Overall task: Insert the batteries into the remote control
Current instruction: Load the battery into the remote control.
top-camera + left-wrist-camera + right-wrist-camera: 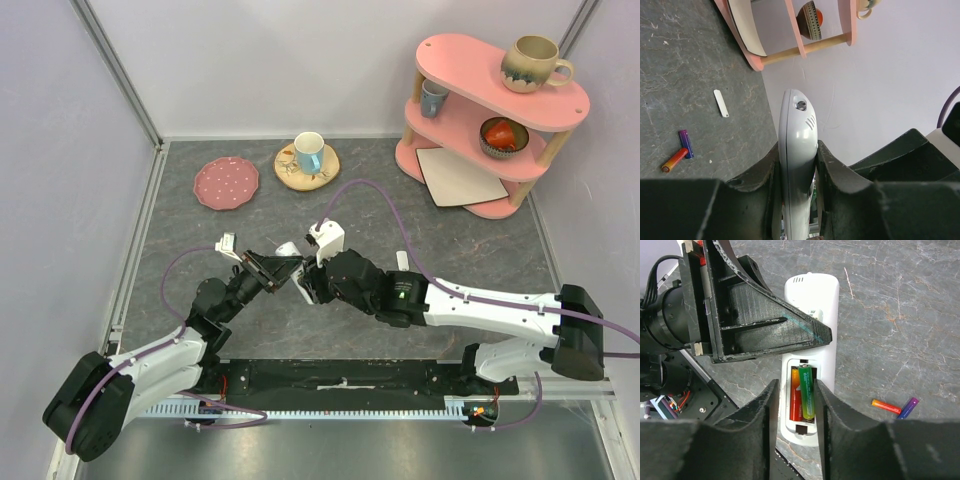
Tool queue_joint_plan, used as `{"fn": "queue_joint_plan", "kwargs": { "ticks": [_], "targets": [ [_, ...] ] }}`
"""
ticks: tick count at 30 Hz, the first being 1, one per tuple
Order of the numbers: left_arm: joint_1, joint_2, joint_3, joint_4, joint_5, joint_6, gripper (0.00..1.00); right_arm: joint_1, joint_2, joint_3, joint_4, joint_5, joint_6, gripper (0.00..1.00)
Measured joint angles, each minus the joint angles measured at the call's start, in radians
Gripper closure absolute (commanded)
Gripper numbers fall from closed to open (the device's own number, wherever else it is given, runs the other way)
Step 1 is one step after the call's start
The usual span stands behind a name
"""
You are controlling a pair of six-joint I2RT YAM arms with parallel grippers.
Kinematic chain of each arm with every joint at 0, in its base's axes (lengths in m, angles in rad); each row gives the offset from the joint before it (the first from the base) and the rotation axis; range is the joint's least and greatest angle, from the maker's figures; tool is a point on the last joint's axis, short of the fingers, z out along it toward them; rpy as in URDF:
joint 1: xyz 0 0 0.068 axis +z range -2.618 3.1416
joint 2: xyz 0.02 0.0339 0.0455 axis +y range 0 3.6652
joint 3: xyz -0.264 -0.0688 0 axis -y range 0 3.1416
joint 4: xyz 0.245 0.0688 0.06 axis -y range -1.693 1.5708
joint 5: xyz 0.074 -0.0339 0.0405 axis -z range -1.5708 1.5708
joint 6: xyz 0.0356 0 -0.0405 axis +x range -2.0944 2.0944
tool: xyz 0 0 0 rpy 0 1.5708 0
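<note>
My left gripper (797,155) is shut on the white remote control (797,145) and holds it on edge above the table. In the right wrist view the remote control (812,300) shows its open rear recess, where a green battery (806,392) lies beside a red-orange battery (796,397). My right gripper (796,390) is open, one finger on each side of the recess and clear of the green battery. Two loose batteries lie on the table, one red-orange (886,406) and one purple (908,407). In the top view both grippers (275,270) (305,283) meet mid-table.
A small flat white strip (721,103) lies on the table near the loose batteries. A pink plate (226,183) and a cup on a wooden coaster (308,155) stand at the back. A pink shelf (490,110) with mugs and a bowl fills the back right.
</note>
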State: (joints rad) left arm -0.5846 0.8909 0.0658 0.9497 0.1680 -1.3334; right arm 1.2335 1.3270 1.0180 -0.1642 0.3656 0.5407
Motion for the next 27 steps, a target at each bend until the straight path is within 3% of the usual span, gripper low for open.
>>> {"fn": "queue_joint_plan", "kwargs": {
  "ticks": [6,19,27],
  "targets": [
    [0.0,0.001,0.0,0.011,-0.002,0.0,0.98,0.004,0.002,0.024,-0.032,0.01,0.002,0.47],
    [0.0,0.01,0.0,0.05,-0.001,0.0,0.98,0.003,-0.005,0.038,-0.082,0.042,0.002,0.39],
    [0.0,0.025,0.0,0.056,-0.001,0.0,0.98,0.003,-0.017,0.069,-0.084,0.039,0.002,0.29]
  ]
}}
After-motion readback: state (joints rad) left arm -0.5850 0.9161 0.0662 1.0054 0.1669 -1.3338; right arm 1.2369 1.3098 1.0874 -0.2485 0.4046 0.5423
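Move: The green battery already lies in the remote's compartment, about 1 cm ahead of the right hand, 1 cm to its left and 2 cm below, between loosely parted fingers. The red battery in the slot beside it is about 1 cm farther left. On the table, the loose orange battery lies some 10 cm to the right hand's right, 1 cm ahead and 13 cm down. From the left hand, still gripping the remote, the green battery is roughly 4 cm back and 3 cm right. The green battery is left in the compartment as the right hand's fingers spread from partly open to about two-thirds open, leaving wide gaps on both sides. The hand eases about 1 cm to its right, then lifts straight up and away, ending some 2 cm higher. The left hand keeps its grip on the remote and rises about half a centimetre. ##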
